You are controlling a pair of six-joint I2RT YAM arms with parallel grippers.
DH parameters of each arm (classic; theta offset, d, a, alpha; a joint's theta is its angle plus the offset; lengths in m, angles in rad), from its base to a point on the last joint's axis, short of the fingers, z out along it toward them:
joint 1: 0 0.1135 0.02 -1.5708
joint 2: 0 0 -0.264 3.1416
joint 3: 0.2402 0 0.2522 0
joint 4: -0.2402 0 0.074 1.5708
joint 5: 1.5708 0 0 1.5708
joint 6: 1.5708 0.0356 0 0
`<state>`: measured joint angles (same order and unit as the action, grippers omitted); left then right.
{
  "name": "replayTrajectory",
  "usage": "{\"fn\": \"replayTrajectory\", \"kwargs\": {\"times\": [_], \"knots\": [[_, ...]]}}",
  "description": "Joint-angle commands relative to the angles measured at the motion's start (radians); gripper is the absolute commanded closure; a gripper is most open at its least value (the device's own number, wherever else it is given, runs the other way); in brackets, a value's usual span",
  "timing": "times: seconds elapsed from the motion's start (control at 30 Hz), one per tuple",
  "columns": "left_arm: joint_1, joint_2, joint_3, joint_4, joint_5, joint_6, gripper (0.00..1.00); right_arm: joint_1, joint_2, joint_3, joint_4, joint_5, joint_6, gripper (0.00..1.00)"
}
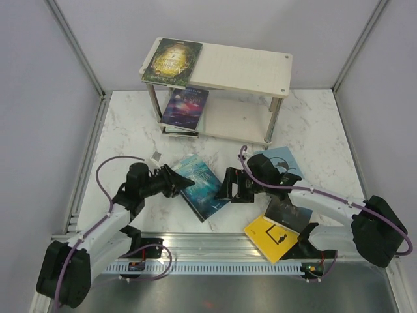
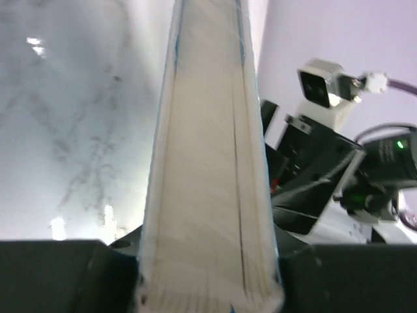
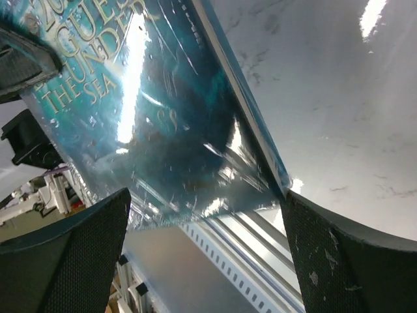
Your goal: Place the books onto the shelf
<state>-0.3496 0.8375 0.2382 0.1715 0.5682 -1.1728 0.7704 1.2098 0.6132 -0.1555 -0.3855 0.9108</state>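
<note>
A teal book [image 1: 203,187] is held slanted above the table's middle. My left gripper [image 1: 180,182] is shut on its left edge. In the left wrist view the book's pale page edge [image 2: 208,163] fills the gap between both dark fingers [image 2: 58,277]. My right gripper [image 1: 230,186] stands open at the book's right side. The glossy teal cover [image 3: 163,117] hangs just ahead of the gripper [image 3: 205,261], with one corner close to the right finger [image 3: 345,254]. The shelf [image 1: 241,68] stands at the back. A green-gold book [image 1: 172,60] lies on its top board and a purple galaxy book [image 1: 186,107] on its lower board.
A pale blue book [image 1: 281,158] lies under my right arm. A dark blue-grey book [image 1: 287,210] and a yellow book [image 1: 276,236] lie at the front right by the metal rail [image 1: 215,251]. Grey walls close in the marble table.
</note>
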Motion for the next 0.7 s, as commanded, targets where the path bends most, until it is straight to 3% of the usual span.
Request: {"fn": "replayTrajectory", "kwargs": {"times": [0.0,0.27,0.67], "knots": [[0.017,0.102,0.189,0.276,0.431,-0.045,0.98,0.003,0.062,0.088,0.077,-0.105,-0.036,0.02],[0.026,0.244,0.446,0.303,0.677,-0.042,0.98,0.004,0.157,0.279,-0.07,-0.089,-0.194,0.02],[0.058,0.221,0.464,0.232,0.775,0.004,0.98,-0.008,0.111,0.341,-0.292,0.025,-0.38,0.02]]}}
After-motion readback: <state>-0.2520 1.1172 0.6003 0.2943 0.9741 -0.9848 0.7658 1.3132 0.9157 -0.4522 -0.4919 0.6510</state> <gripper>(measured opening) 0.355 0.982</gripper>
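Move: The left hand already grips the teal book by its edge; the free part of the shelf's lower board lies about 26 cm ahead and 14 cm to its right, some 5 cm lower, and the purple book about 28 cm straight ahead, 3 cm lower. From the right hand, the teal book's middle is roughly 8 cm to the left, level with it. On the table 9 cm below the right hand, the yellow book is 10 cm back and 15 cm right, the dark blue book 2 cm back and 20 cm right. Keeping its pinch on the teal book's edge, the left hand lifts about 10 cm, easing some 4 cm forward and a little to the right early on, while it swings roughly 20 degrees clockwise and its fingertips tip upward. The right hand follows with fingers still wide open, its inner finger still against the book's lower right corner, edging slightly left and then rising about 4 cm as it turns some 15 degrees counter-clockwise. ##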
